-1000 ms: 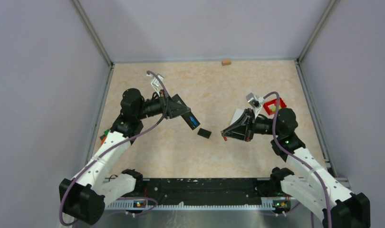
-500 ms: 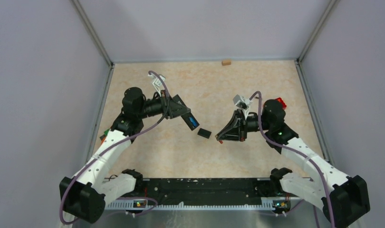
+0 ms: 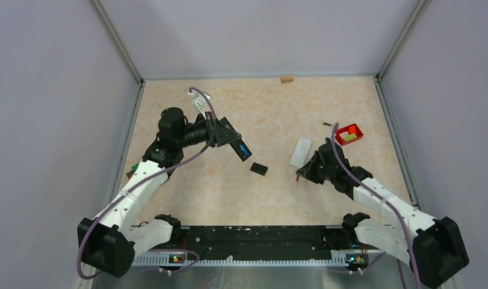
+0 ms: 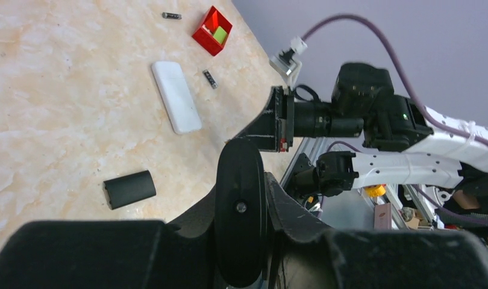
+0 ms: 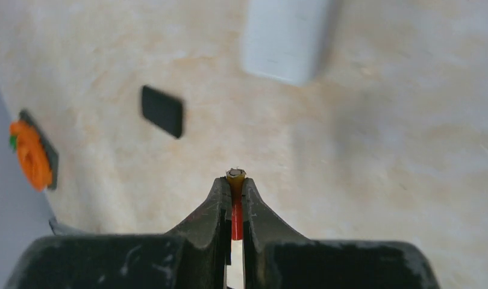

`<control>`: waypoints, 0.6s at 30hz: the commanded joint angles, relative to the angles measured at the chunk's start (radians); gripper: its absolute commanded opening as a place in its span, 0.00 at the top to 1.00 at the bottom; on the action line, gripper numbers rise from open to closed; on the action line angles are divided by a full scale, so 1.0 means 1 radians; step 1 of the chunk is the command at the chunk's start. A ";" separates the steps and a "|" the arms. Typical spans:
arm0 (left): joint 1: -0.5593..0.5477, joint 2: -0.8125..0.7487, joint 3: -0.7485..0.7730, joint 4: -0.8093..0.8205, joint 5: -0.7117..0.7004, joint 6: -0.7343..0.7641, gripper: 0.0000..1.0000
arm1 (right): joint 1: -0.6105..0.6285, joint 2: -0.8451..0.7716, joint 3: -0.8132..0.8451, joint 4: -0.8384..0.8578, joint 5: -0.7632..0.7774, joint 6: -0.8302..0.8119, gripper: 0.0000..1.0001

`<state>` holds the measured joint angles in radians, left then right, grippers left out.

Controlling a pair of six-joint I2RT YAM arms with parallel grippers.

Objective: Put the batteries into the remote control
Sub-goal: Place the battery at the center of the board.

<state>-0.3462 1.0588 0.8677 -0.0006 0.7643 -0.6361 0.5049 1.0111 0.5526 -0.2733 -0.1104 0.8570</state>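
Observation:
My left gripper [image 3: 231, 141] is shut on a black remote control [image 4: 239, 180], held above the table with its free end, showing blue [image 3: 245, 151], pointing toward the middle. Its small black cover [image 3: 259, 169] lies flat on the table just below that end. My right gripper [image 5: 235, 188] is shut on a thin red battery with a yellow tip [image 5: 235, 176]. It hovers low over the table right of the cover [image 3: 302, 174]. Two dark batteries [image 4: 172, 15] [image 4: 210, 79] lie loose on the table near the red tray [image 3: 350, 133].
A white flat bar [image 3: 300, 152] lies just beyond my right gripper. The red tray holds small yellow-green blocks [image 4: 220, 35]. An orange object [image 3: 132, 174] sits at the left table edge, and a small wooden block [image 3: 286, 78] at the far edge.
My right gripper has moved to the right and dipped low with the red battery, uncovering the white bar and red tray. My left arm with the remote has barely shifted.

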 commanded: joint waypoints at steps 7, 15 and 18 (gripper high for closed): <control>-0.001 0.054 0.052 0.085 0.010 -0.034 1.00 | 0.017 -0.044 0.068 -0.490 0.605 0.572 1.00; -0.002 0.030 0.026 0.074 -0.008 -0.028 1.00 | 0.013 0.066 0.040 -0.496 0.656 0.750 1.00; -0.002 0.037 0.023 0.076 -0.013 -0.027 1.00 | 0.007 0.100 0.043 -0.488 0.652 0.786 0.99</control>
<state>-0.3462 1.1191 0.8734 0.0254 0.7609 -0.6605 0.5106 1.0782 0.5831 -0.7467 0.4900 1.5433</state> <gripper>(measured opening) 0.237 0.036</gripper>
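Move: The right gripper already holds the red battery, about 9 cm above the table. The bare patch it heads for lies some 13 cm to its right and 2 cm back. The white box is about 15 cm ahead and 1 cm right, the loose battery 14 cm ahead and 12 cm right, and the black cover 7 cm ahead and 17 cm left. From the left gripper, that patch is roughly 42 cm right, 4 cm back and 28 cm below. Swing the right gripper about 12 cm to the right, across the open table on the near side of the white box, sinking some 5 cm as it goes. Turn it clockwise by roughly 50 degrees and tip the fingers more steeply down, keeping the red battery pinched. Let the left gripper ease slightly forward and down, still holding the remote. ##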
